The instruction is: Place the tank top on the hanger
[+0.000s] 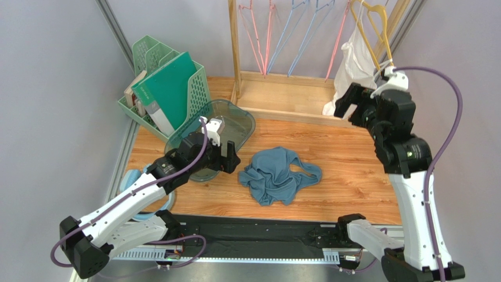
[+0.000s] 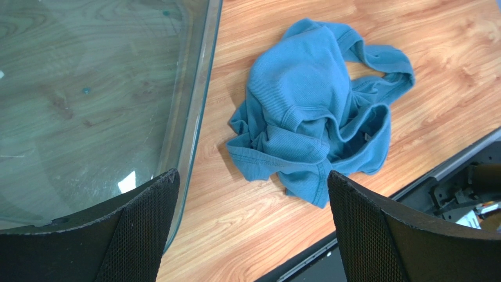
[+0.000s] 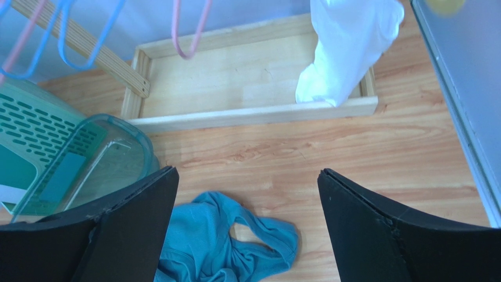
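Note:
The blue-teal tank top (image 1: pixel 279 176) lies crumpled on the wooden table, a strap loop pointing right. It also shows in the left wrist view (image 2: pixel 311 117) and the right wrist view (image 3: pixel 217 247). Thin pink hangers (image 1: pixel 260 41) hang on the wooden rack at the back; the lower loop of one shows in the right wrist view (image 3: pixel 189 29). My left gripper (image 1: pixel 231 160) is open and empty, just left of the tank top, above the table (image 2: pixel 253 176). My right gripper (image 1: pixel 344 107) is open and empty, raised near the rack's right end (image 3: pixel 247 173).
A clear tinted tray (image 1: pixel 238 117) lies under and behind my left gripper. A green basket with folders (image 1: pixel 170 88) stands at the back left. The wooden rack (image 1: pixel 288 97) holds light-blue hangers (image 1: pixel 294 29) and a white garment (image 1: pixel 356 64) on a yellow hanger.

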Available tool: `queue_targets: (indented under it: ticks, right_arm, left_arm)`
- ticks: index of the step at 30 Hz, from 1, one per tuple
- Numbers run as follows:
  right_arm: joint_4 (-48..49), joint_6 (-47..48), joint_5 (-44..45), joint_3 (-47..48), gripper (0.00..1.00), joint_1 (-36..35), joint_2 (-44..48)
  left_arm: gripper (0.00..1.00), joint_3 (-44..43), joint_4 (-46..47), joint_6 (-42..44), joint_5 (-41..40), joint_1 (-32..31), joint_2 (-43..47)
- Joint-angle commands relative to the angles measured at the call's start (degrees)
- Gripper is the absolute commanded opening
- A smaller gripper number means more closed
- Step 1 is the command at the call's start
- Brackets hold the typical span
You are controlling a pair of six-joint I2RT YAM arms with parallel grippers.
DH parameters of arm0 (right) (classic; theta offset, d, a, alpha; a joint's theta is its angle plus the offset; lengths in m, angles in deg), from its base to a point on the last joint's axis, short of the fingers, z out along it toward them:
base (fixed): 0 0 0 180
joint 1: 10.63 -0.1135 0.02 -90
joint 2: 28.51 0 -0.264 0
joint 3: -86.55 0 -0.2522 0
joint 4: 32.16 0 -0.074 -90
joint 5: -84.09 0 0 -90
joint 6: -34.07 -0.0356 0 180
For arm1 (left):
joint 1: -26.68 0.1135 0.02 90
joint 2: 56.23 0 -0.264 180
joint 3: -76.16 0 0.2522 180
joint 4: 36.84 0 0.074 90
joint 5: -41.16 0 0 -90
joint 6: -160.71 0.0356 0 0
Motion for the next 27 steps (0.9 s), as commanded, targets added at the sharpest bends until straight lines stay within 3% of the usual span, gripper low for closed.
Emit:
queue_targets:
  ticks: [1, 5, 16, 20, 27]
  right_arm:
    - [-3.5, 2.2, 0.9, 12.0, 0.96, -0.2, -7.3]
    - [-3.9, 1.9, 0.2, 25.1, 0.95, -0.2, -16.7]
    - [-4.9, 2.9, 3.0, 46.7, 0.94, -0.2, -38.5]
    - [-2.9, 3.8, 3.1, 50.2, 0.94, -0.2, -43.9]
    - [-2.0, 6.4, 10.9, 51.5, 0.9, -0.5, -49.1]
  left_arm:
    - [0.99, -0.4, -1.7, 0.3, -0.4, 0.3, 3.0]
    - [0.99, 0.3, -2.2, -0.1, -0.6, 0.3, 4.8]
    - [0.99, 2.0, -3.6, -0.3, -0.6, 0.3, 8.2]
    - [0.99, 2.7, -4.0, -0.4, -0.6, 0.3, 9.1]
    - [0.99, 4.2, -4.2, -0.9, -0.7, 0.4, 10.8]
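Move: The rightmost pink hanger, seen edge-on, hangs some 22 cm ahead of the right hand, about 3 cm to its left and 2 cm higher. From that hand, the nearest blue hanger is roughly 22 cm ahead and 12 cm left. The white garment is about 18 cm ahead and 7 cm right, its middle some 12 cm lower. From the left hand, the pink hanger lies about 27 cm ahead, 31 cm right and 18 cm higher. Forward in one fast sweep of about 20 cm, the right hand rises some 9 cm over the first half, then sinks about 6 cm as it reaches the pink hanger, fingers staying wide open on either side of its line. The left hand, open and empty, drifts about 3 cm back and to its left, away from the tank top. ##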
